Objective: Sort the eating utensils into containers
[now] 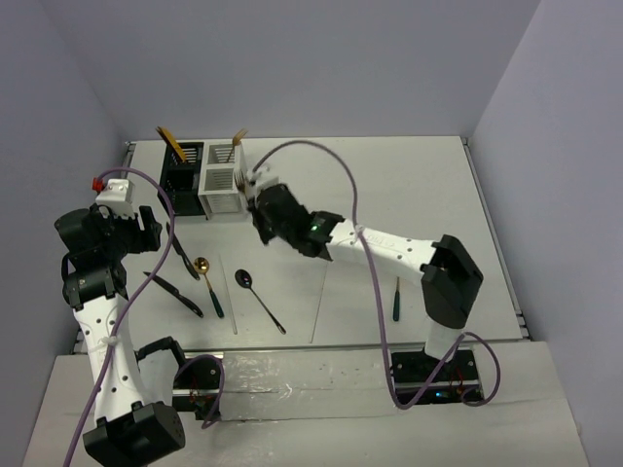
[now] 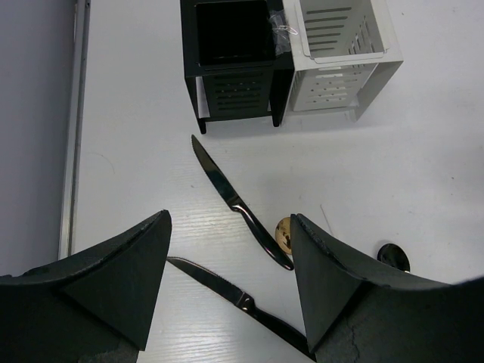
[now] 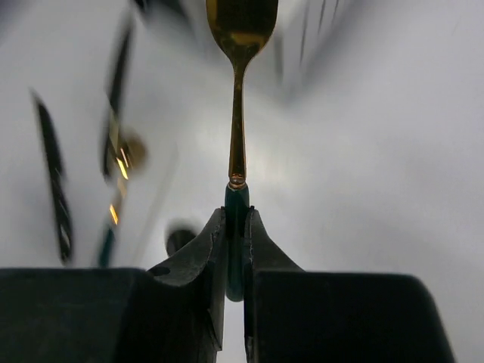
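Note:
My right gripper (image 3: 236,219) is shut on the dark green handle of a gold-headed utensil (image 3: 237,136), held in the air just beside the white container (image 1: 222,180). The black container (image 1: 180,170) adjoins it on the left. A gold utensil (image 1: 170,143) sticks out of the black one, another (image 1: 239,138) out of the white one. My left gripper (image 2: 231,280) hovers open above two black knives (image 2: 234,200) (image 2: 227,291). A gold spoon (image 1: 206,282) and a black spoon (image 1: 258,297) lie on the table.
A green-handled utensil (image 1: 396,299) lies alone near the right arm's base. The table's left rail (image 2: 76,128) runs close beside the knives. Purple cables loop over both arms.

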`<action>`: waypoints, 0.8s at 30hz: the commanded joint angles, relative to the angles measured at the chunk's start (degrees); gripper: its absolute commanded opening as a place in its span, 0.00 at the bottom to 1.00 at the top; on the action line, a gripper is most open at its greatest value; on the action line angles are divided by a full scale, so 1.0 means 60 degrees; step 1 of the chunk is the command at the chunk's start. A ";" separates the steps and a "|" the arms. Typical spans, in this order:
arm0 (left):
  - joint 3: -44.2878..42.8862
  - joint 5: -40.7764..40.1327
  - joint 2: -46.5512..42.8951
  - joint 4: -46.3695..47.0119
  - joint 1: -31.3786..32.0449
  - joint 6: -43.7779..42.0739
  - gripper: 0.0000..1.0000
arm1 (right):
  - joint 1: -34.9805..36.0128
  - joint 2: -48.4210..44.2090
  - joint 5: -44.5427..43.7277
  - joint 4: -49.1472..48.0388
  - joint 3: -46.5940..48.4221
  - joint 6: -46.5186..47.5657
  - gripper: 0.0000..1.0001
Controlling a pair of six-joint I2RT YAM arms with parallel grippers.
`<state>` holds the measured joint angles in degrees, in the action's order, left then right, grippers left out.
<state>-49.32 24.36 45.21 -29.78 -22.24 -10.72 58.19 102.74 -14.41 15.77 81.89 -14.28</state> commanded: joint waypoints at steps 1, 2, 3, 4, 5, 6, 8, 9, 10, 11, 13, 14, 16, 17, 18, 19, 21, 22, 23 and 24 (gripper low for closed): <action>0.0002 -0.0178 -0.0079 0.0349 -0.0073 0.0131 0.73 | -0.0850 -0.0864 -0.0118 -0.5358 0.0210 0.0185 0.00; 0.0002 -0.0222 -0.0050 0.0364 -0.0087 0.0161 0.73 | -0.1025 -0.0762 -0.0175 -0.7093 0.0181 0.0038 0.00; -0.0027 -0.0324 0.0008 0.0349 -0.0087 0.0175 0.73 | -0.1317 -0.0384 -0.0263 -0.7879 0.0253 -0.0166 0.00; -0.0056 -0.0383 0.0096 0.0320 -0.0102 0.0175 0.73 | -0.1465 -0.0119 -0.0351 -0.8554 0.0370 -0.0603 0.00; -0.0085 -0.0383 0.0126 0.0291 -0.0102 0.0190 0.73 | -0.1583 0.0565 -0.0700 -0.9750 0.0791 -0.0782 0.00; -0.0057 -0.0383 0.0140 0.0290 -0.0088 0.0190 0.73 | -0.1758 0.0978 -0.0877 -1.0226 0.1115 -0.0972 0.00; -0.0013 -0.0354 0.0111 0.0349 -0.0087 0.0176 0.73 | -0.1905 0.2437 -0.1432 -1.0727 0.2679 -0.1412 0.00; 0.0002 -0.0397 0.0126 0.0422 -0.0087 0.0190 0.73 | -0.1979 0.2940 -0.1580 -1.0714 0.3280 -0.1573 0.00; -0.0012 -0.0470 0.0169 0.0422 -0.0087 0.0205 0.73 | -0.1994 0.3482 -0.1741 -1.0685 0.3967 -0.1603 0.00; -0.0012 -0.0471 0.0228 0.0422 -0.0102 0.0205 0.73 | -0.1994 0.4502 -0.1888 -1.0612 0.5221 -0.1618 0.00; -0.0056 -0.0399 0.0389 0.0422 -0.0088 0.0190 0.73 | -0.2009 0.5474 -0.2109 -1.0466 0.7009 -0.1662 0.00; -0.0056 -0.0340 0.0448 0.0437 -0.0102 0.0147 0.73 | -0.2009 0.6393 -0.2109 -1.0378 0.7659 -0.1735 0.00; 0.0017 -0.0354 0.0507 0.0524 -0.0088 0.0132 0.73 | -0.2023 0.7509 -0.2255 -0.9897 0.9238 -0.1998 0.00; 0.0017 -0.0368 0.0536 0.0554 -0.0087 0.0132 0.72 | -0.2052 0.7777 -0.2343 -0.9894 0.9538 -0.2188 0.00; 0.0002 -0.0398 0.0594 0.0554 -0.0102 0.0132 0.72 | -0.2082 0.7910 -0.2663 -0.9937 0.9512 -0.2770 0.00; 0.0002 -0.0398 0.0609 0.0554 -0.0088 0.0132 0.72 | -0.2169 0.7998 -0.2840 -0.9981 0.9352 -0.3196 0.00; -0.0012 -0.0311 0.0624 0.0525 -0.0102 0.0117 0.72 | -0.2272 0.8232 -0.2639 -1.0142 0.9421 -0.3757 0.00; -0.0012 -0.0281 0.0624 0.0510 -0.0102 0.0088 0.72 | -0.2272 0.8625 -0.2622 -1.0012 0.9699 -0.3598 0.00; 0.0002 -0.0223 0.0609 0.0496 -0.0088 0.0073 0.72 | -0.2272 0.8817 -0.2651 -0.9837 1.0006 -0.3175 0.00; -0.0012 -0.0208 0.0609 0.0496 -0.0087 0.0073 0.72 | -0.2258 0.8935 -0.2724 -0.9618 1.0256 -0.3084 0.00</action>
<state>-49.19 22.31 49.12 -29.28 -22.31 -10.17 45.30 156.22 -28.01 -39.94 137.05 -31.62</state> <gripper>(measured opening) 0.721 0.155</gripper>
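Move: The fork is already in my right fingers. The far compartment of the white container lies about 27 cm ahead of my right hand, 12 cm to the left and 9 cm below. The standing fork is in that compartment, some 28 cm ahead and 10 cm left of my hand. The black container is about 24 cm ahead and 23 cm left. From my idle left hand, that compartment is roughly 29 cm ahead, 13 cm right and 17 cm below. I keep the fork pinched by its handle and swing it in a fast arc with my right hand, about 28 cm forward and 8 cm left, towards the far compartment of the white container. I rise over 20 cm first, then sink about 15 cm in the second half, while my wrist rolls and tilts up some 70 degrees to bring the tines up and the handle end down. My left hand eases down about 2 cm, fingers still open. ##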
